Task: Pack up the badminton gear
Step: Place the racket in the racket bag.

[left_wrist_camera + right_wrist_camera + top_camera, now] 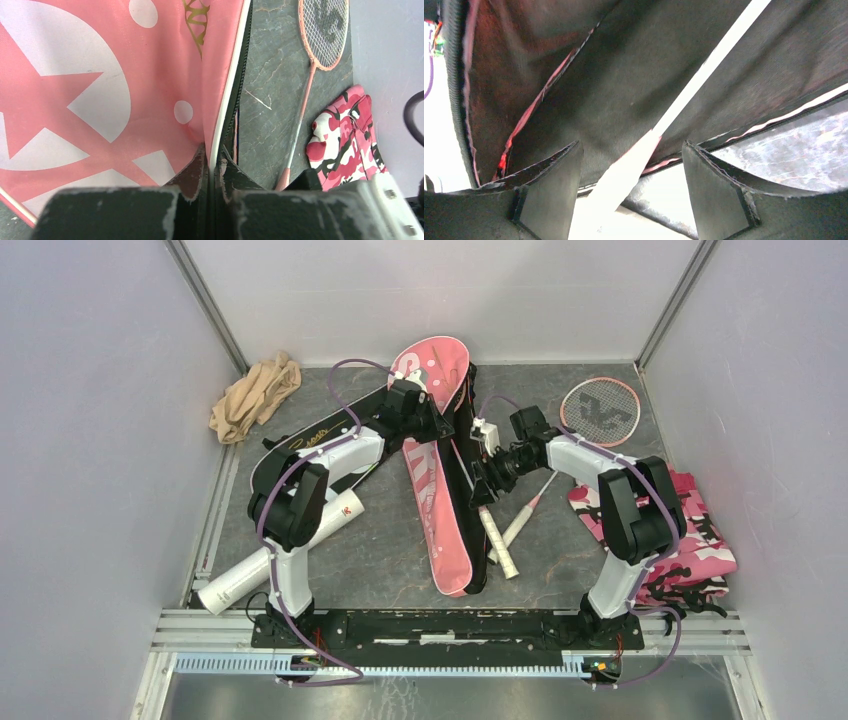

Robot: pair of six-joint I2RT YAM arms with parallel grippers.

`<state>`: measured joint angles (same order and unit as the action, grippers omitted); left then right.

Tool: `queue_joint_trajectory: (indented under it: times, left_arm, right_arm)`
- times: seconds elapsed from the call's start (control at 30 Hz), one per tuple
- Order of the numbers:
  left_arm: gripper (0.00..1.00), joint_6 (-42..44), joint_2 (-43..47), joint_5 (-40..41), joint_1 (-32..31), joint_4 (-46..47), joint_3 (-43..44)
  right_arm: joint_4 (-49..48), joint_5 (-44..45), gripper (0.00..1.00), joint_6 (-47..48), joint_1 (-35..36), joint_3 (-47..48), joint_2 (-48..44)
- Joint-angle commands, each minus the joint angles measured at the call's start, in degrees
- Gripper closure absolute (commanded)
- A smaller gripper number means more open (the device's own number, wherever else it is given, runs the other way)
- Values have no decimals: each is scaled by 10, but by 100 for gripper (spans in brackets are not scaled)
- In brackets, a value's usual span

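A pink racket bag (430, 455) lies across the middle of the table with its black inside (634, 75) showing. My left gripper (437, 422) (216, 165) is shut on the bag's white-piped edge (227, 105) and holds that flap up. My right gripper (482, 490) (630, 145) stands open at the bag's side. A white racket handle (624, 180) passes loose between its fingers and runs into the bag. White handles (503, 540) stick out beside the bag. A pink-framed racket head (598, 408) (324, 30) lies at the back right. A black bag (310, 445) and a white tube (255, 570) lie to the left.
A beige cloth (255, 395) is bunched in the back left corner. A pink camouflage cloth (690, 535) (345, 135) lies on the right by the right arm. Grey walls close in the table on three sides.
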<state>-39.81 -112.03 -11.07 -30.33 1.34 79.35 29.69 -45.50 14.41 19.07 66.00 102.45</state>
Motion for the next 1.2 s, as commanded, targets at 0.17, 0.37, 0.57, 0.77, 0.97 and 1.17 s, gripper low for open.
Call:
queue_joint_trajectory:
  times: [0.17, 0.37, 0.57, 0.77, 0.97, 1.17]
  left_arm:
    - [98, -2, 3, 0, 4, 25, 21]
    - [98, -6, 1, -5, 3, 27, 15]
    - [98, -2, 5, -4, 3, 29, 7]
    - [98, 15, 7, -4, 0, 37, -8]
    - [98, 32, 7, 5, -10, 41, -22]
    - [98, 36, 8, 18, -16, 43, -34]
  right_arm:
    - [14, -52, 31, 46, 0, -26, 11]
    - [-17, -73, 45, 12, 8, -23, 36]
    - [-17, -74, 70, -5, 11, -2, 34]
    - [-23, -81, 88, -36, 11, 11, 20]
    - [-9, -80, 97, -56, 16, 40, 26]
    - [8, -67, 100, -72, 19, 58, 29]
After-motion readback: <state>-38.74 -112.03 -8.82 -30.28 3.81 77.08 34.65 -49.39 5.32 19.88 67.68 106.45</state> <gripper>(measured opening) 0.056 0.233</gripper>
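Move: The right hand's open fingers hover just over the racket's pink cone, which lies about 3 cm back, 1 cm left and 2 cm below. The opened pink racket bag's middle is some 5 cm ahead, 7 cm left and 3 cm below this hand; the second racket's grip is roughly 9 cm back, 8 cm right and 5 cm below it. From the left hand, that cone lies about 19 cm back, 9 cm right and 7 cm below. Right hand dips some 3 cm back and down, rolling 15 degrees, pinches the racket's cone and lifts slightly. ##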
